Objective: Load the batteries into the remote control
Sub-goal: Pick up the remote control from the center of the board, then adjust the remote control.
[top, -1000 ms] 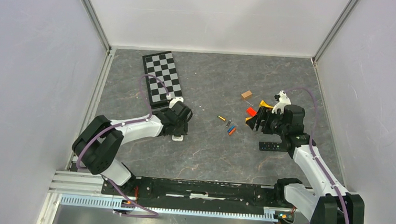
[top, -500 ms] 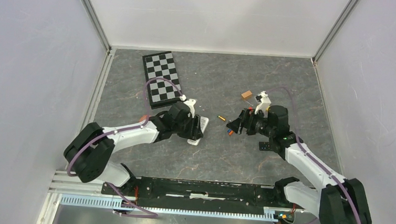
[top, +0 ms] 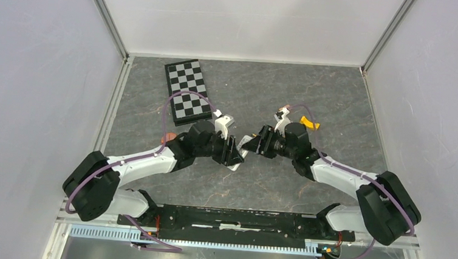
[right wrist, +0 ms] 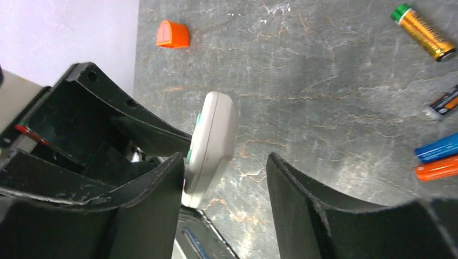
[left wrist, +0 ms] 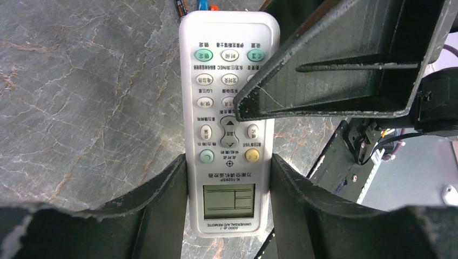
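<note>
The white remote control (left wrist: pixel 228 108) is held button side up between the fingers of my left gripper (left wrist: pixel 228 159), which is shut on its display end. My right gripper (right wrist: pixel 224 162) is open and straddles the remote's (right wrist: pixel 210 145) other end. The remote lies against one finger, with a gap to the other. One right finger (left wrist: pixel 345 59) crosses over the buttons. The batteries lie on the table past the remote: a gold one (right wrist: pixel 422 32), a blue one (right wrist: pixel 437 148) and an orange one (right wrist: pixel 436 168). Seen from above, the two grippers meet at the remote (top: pixel 247 143) mid-table.
A chessboard (top: pixel 186 91) lies at the back left. A yellow block (top: pixel 306 121) sits behind the right arm and an orange block (right wrist: pixel 173 34) lies near the left arm. A dark battery (right wrist: pixel 443 103) lies beside the others. Walls close in three sides.
My left arm lifted the remote and carried it right to mid-table. The right gripper swung left from the coloured blocks, passed over the batteries, and its jaws have narrowed around the remote's end.
</note>
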`<move>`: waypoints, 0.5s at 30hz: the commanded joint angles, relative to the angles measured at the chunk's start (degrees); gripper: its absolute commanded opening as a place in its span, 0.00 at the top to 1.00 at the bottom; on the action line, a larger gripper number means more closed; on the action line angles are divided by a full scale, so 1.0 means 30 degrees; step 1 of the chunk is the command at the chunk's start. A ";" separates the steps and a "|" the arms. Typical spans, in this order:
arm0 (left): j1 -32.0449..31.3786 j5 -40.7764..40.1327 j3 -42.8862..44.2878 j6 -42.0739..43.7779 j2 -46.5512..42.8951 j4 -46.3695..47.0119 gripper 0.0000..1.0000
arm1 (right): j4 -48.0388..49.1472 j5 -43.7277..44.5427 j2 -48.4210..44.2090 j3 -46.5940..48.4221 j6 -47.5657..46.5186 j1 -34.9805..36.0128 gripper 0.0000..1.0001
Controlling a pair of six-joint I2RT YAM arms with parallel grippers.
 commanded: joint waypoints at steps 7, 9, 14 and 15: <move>-0.0331 0.0027 -0.0055 0.2140 -0.0878 0.1255 0.69 | 0.1419 0.2650 0.0732 0.1006 0.3237 0.0749 0.62; -0.0371 -0.0224 0.0010 0.2341 -0.0943 0.1240 0.59 | 0.1328 0.3001 0.0742 0.1164 0.3459 0.0807 0.75; -0.0379 -0.2547 0.0005 0.2803 -0.1794 0.1172 0.16 | -0.0227 0.4727 0.0206 0.2070 0.3706 0.0823 0.91; -0.0375 -0.3064 0.0031 0.2986 -0.2106 0.1067 0.04 | -0.0681 0.5207 0.0091 0.2321 0.3711 0.0837 0.92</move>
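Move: The remote, held up by the left fingers near its screen end, has its middle about 3 cm ahead of and 2 cm right of the left hand, level with it. From the right hand, that middle is roughly 4 cm left, 2 cm back and 1 cm down. On the table about 10 cm below the right hand, the yellow battery lies some 9 cm ahead and 3 cm right, the dark battery 6 cm ahead and 7 cm right, and the blue battery 3 cm ahead and 9 cm right. The remote's free end, already between the open right fingers, is pinched as they close from the two sides, while that hand eases about 2 cm forward with about 1 cm left and up and turns some 10 degrees clockwise. The left hand holds almost in place, keeping its grip until the right has closed, then spreads its fingers and lets go, tilting slightly up. ##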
